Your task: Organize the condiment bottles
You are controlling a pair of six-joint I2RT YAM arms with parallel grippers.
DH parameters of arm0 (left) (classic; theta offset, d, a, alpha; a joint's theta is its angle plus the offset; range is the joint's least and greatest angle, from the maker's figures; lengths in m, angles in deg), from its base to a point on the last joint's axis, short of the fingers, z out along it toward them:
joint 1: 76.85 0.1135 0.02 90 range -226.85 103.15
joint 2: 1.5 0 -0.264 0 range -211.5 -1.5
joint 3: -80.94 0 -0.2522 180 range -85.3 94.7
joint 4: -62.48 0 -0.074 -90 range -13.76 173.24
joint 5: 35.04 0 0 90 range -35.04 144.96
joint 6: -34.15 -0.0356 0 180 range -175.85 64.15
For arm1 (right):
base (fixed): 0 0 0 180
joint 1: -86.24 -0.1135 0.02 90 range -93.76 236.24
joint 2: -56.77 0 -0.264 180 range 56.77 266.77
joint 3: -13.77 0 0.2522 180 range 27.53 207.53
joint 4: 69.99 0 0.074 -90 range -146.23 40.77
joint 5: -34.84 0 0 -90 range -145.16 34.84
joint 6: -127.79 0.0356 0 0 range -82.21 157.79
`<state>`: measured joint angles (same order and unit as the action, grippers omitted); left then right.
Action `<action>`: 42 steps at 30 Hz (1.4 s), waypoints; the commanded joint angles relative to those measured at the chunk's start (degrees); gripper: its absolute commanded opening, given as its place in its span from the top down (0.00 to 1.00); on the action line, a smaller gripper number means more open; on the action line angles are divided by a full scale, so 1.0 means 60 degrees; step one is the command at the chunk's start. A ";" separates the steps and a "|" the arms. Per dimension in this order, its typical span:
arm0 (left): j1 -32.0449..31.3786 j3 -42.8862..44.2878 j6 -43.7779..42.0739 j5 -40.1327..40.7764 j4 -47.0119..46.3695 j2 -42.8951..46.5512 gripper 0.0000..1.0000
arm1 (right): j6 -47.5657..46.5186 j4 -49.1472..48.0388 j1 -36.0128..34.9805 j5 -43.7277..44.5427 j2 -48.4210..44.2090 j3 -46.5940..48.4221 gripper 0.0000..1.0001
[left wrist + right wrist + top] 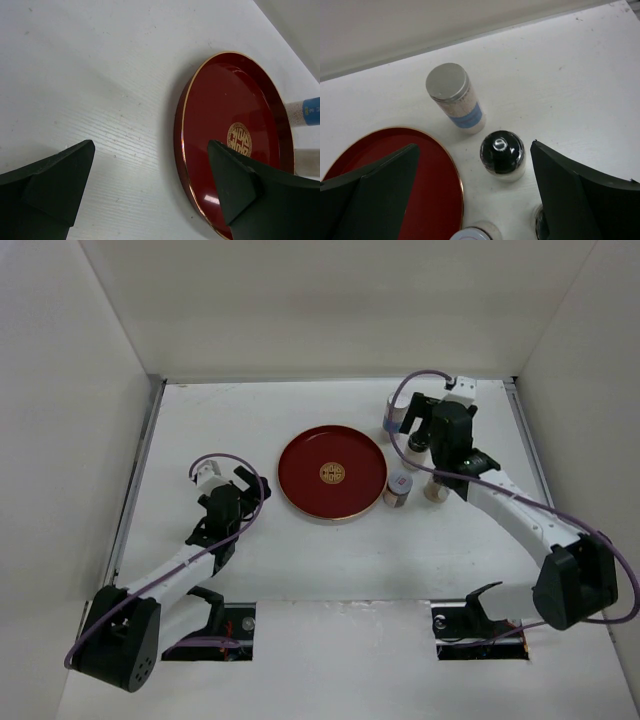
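Right of the red tray (332, 475) stand the condiment bottles. The taller white one with a blue band (456, 99) is farthest back (392, 421). A tan dark-capped bottle (502, 155) stands upright below my right gripper's spread fingers, apart from both. The short pale-lidded jar (398, 488) shows only its lid at the bottom edge of the right wrist view (470, 234). The second tan bottle (436, 490) is mostly hidden behind the right finger. My right gripper (421, 433) (475, 146) hovers open above them. My left gripper (254, 489) (151, 145) is open and holds nothing, just left of the tray (230, 140).
White walls enclose the table on the left, back and right. Bare tabletop (330, 560) lies in front of the tray, between the two arms. The tray carries only a gold emblem (332, 473).
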<state>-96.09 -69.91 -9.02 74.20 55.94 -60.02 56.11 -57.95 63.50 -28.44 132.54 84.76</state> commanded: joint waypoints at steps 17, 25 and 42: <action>-0.0066 -0.0135 -0.0246 0.0206 -0.0748 0.0438 0.00 | -0.0886 0.1194 0.0458 -0.1245 0.3220 0.3511 0.00; -0.0051 -0.0164 -0.0246 0.0132 -0.0749 0.0422 0.00 | -0.1194 0.1355 0.0604 -0.1625 0.4802 0.4830 0.00; -0.0139 -0.0179 -0.0261 0.0088 -0.1085 0.0189 0.00 | -0.1267 0.0287 0.0692 -0.1452 0.6138 0.5740 0.35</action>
<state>-96.42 -70.60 -9.72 74.92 53.32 -58.73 48.88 -50.71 67.46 -38.47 171.31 117.48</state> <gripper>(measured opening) 0.997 0.685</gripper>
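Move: The blue-banded tall bottle stands some 14 cm ahead of the right hand, 5 cm to its left, its middle about 16 cm below. The nearest black-capped bottle is 4 cm ahead, straight in line; a second one lies 5 cm back and 5 cm right, the round-lidded jar 6 cm back and 5 cm left, all about 18 cm down. From the left hand the tall bottle is roughly 24 cm ahead, 33 cm right and about level. The right hand reaches forward about 14 cm and a little left, passing above the nearest black-capped bottle towards the blue-banded tall bottle, its fingers narrowing briefly and opening wide again on the way. Over the second half it sinks more steeply, some 9 cm down in all, tipping about 15 degrees further down and turning slightly counter-clockwise, until the open fingers straddle the silver cap and close by about a third, bringing a pad against each side of it. ##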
